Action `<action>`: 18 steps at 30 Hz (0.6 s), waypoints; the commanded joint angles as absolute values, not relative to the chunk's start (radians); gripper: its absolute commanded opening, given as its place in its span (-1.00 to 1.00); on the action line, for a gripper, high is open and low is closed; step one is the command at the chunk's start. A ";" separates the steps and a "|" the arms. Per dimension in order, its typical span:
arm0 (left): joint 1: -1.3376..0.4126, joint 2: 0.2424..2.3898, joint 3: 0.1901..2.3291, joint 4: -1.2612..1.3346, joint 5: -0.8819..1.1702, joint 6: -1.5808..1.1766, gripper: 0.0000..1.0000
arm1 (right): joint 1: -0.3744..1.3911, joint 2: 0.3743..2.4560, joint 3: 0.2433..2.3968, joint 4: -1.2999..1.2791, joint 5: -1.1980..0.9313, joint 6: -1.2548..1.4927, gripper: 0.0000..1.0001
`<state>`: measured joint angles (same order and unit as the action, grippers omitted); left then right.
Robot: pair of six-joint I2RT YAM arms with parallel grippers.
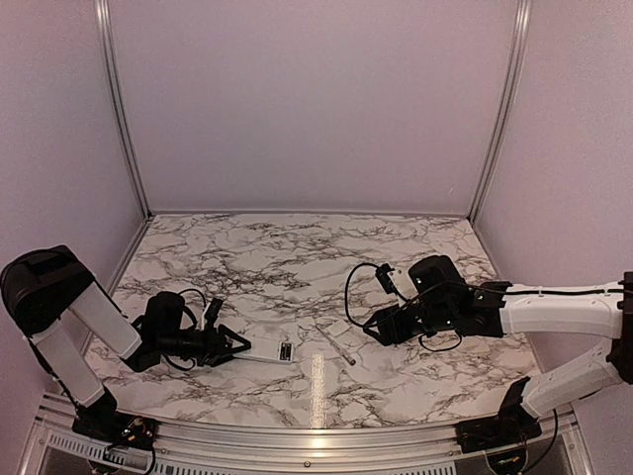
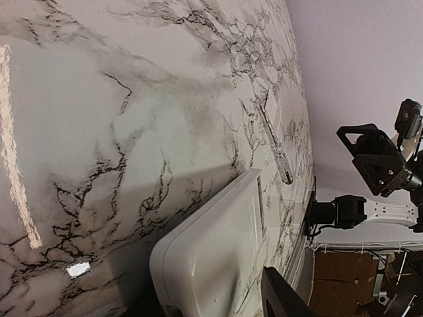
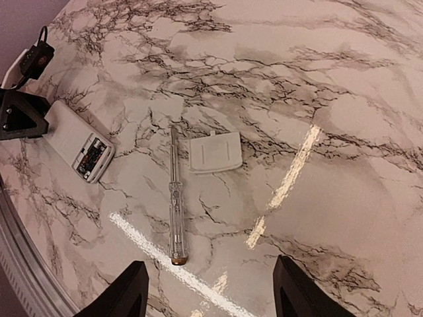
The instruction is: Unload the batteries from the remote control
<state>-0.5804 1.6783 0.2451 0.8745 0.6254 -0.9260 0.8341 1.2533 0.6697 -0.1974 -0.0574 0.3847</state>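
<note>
The white remote control [image 1: 265, 350] lies flat on the marble table. Its dark open recess [image 3: 92, 157] at the right end shows the batteries [image 3: 90, 158] still inside. My left gripper [image 1: 235, 346] is half open around the remote's left end. In the left wrist view the remote [image 2: 211, 257] fills the space between the fingers [image 2: 284, 297]. My right gripper [image 1: 381, 327] is open and empty. It hovers over the table to the right of the remote, and its fingers [image 3: 125, 294] frame bare marble.
A clear-handled screwdriver [image 3: 174, 198] lies between the remote and my right gripper, also seen in the top view [image 1: 336, 344]. The small white cover piece [image 3: 215, 152] lies just beyond it. The table's metal front rail [image 1: 316, 430] runs along the near edge.
</note>
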 commanded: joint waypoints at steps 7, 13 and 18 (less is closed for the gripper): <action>-0.579 1.574 0.216 0.563 0.479 -0.844 0.29 | 0.870 1.337 0.710 -0.216 -0.014 0.326 0.27; -0.578 1.444 0.241 0.392 0.427 -0.790 0.73 | 0.876 1.380 0.744 -0.222 -0.005 0.305 0.29; -0.578 1.353 0.283 0.258 0.370 -0.758 0.97 | 0.884 1.409 0.788 -0.261 0.025 0.279 0.31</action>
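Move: The remote lies flat with its near end between my already part-open left fingers; its middle is about 5 cm to the right, level fore and aft and 1 cm lower. From my empty right hand it is some 22 cm left, 2 cm back and 9 cm down. The screwdriver's middle lies about 7 cm left and 1 cm ahead of that hand, the battery cover 7 cm left and 5 cm ahead, both some 10 cm below. I keep spreading my left fingers from half to almost fully open and draw them off the remote's end, going about 2 cm left and 2 cm up while the fingertips tip some 10 degrees farther down. Meanwhile I dip my right hand, its fingers still part-open, about 3 cm towards the table right of the screwdriver, then ease it slightly up, left and forward. ##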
